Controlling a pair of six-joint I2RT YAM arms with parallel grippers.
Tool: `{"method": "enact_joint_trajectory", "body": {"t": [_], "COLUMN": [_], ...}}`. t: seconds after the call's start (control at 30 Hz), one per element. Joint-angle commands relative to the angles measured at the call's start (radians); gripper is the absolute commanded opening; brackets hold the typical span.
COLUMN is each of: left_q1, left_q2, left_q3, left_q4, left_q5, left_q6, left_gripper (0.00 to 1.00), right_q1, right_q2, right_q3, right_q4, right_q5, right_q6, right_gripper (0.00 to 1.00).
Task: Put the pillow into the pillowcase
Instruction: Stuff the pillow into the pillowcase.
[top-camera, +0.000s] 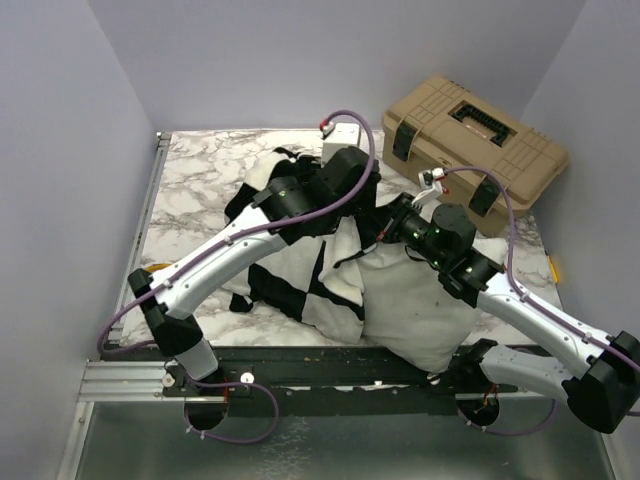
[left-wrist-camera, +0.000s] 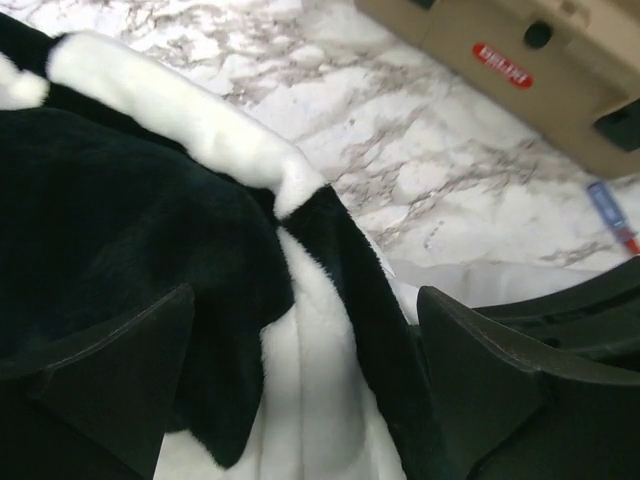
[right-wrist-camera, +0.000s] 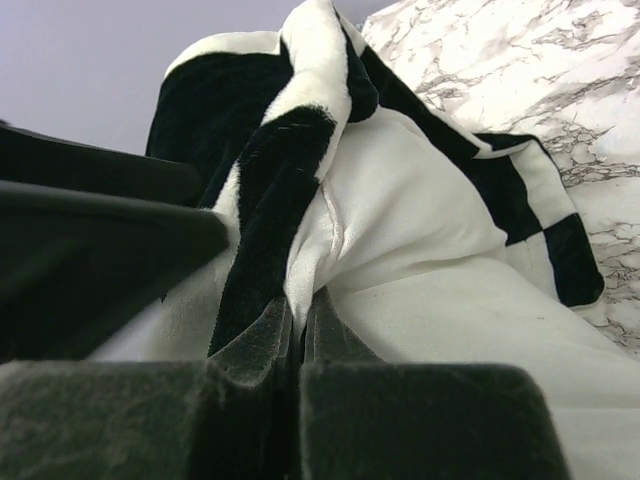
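Observation:
The white pillow lies at the table's near right, its far end tucked under the black-and-white checked pillowcase, which is bunched over the middle. My left gripper hovers over the pillowcase's far part. In the left wrist view the left gripper stands open, its fingers wide apart, with checked plush below and between them but not pinched. My right gripper is shut on a thin fold of the pillowcase's white edge, lifted just above the pillow. In the top view the right gripper sits at the pillowcase's mouth.
A tan toolbox stands at the back right of the marble table, close behind both wrists; it also fills the left wrist view's top right corner, toolbox. A small white camera mount sits on my left wrist. A blue pen lies beside the toolbox.

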Motion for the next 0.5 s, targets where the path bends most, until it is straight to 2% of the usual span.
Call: {"method": "enact_joint_trajectory", "body": {"t": [0.0, 0.1, 0.17, 0.2, 0.3, 0.33, 0.47], "left_q1": [0.008, 0.024, 0.031, 0.031, 0.033, 0.034, 0.031], "left_q2": [0.100, 0.188, 0.228, 0.234, 0.228, 0.222, 0.168], "left_q3": [0.081, 0.137, 0.171, 0.181, 0.218, 0.236, 0.264], "left_q4": [-0.127, -0.247, -0.311, -0.318, -0.305, -0.297, -0.200], "left_q5": [0.020, -0.071, -0.135, -0.151, -0.172, -0.163, -0.020], "left_q6": [0.054, 0.044, 0.038, 0.044, 0.061, 0.064, 0.102], "left_gripper": [0.94, 0.91, 0.78, 0.64, 0.09, 0.00, 0.00], "right_q1": [0.006, 0.006, 0.006, 0.006, 0.006, 0.006, 0.006], "right_q2": [-0.006, -0.004, -0.003, -0.005, -0.003, -0.001, 0.011], "right_q3": [0.064, 0.076, 0.083, 0.084, 0.088, 0.089, 0.085], "right_q4": [0.003, -0.007, -0.019, -0.023, -0.025, -0.025, -0.001], "right_q5": [-0.027, -0.026, -0.026, -0.027, -0.031, -0.034, -0.052], "right_q6": [-0.026, -0.034, -0.040, -0.042, -0.045, -0.043, -0.026], "right_gripper": [0.00, 0.00, 0.00, 0.00, 0.00, 0.00, 0.00]}}
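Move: Some 5 cm below the left hand and 3 cm ahead, about 1 cm to its left, lies the folded black-and-white hem of the pillowcase. The right gripper's tips are about 5 cm right, 3 cm back and 6 cm lower than the left hand; the white pillow's bulk lies roughly 14 cm right and 14 cm back, some 22 cm down. From the right hand the hem is about 6 cm ahead, 5 cm left and 1 cm up. Dropping about 5 cm and reaching some 2.5 cm forward, the left hand comes down onto the pillowcase hem with open fingers, rolling its left side up by some 15 degrees. Near the bottom its fingers shut and pinch the hem, then it starts back up by about 1 cm. The right hand stays in place, keeping its pinch on the white pillow fabric. ##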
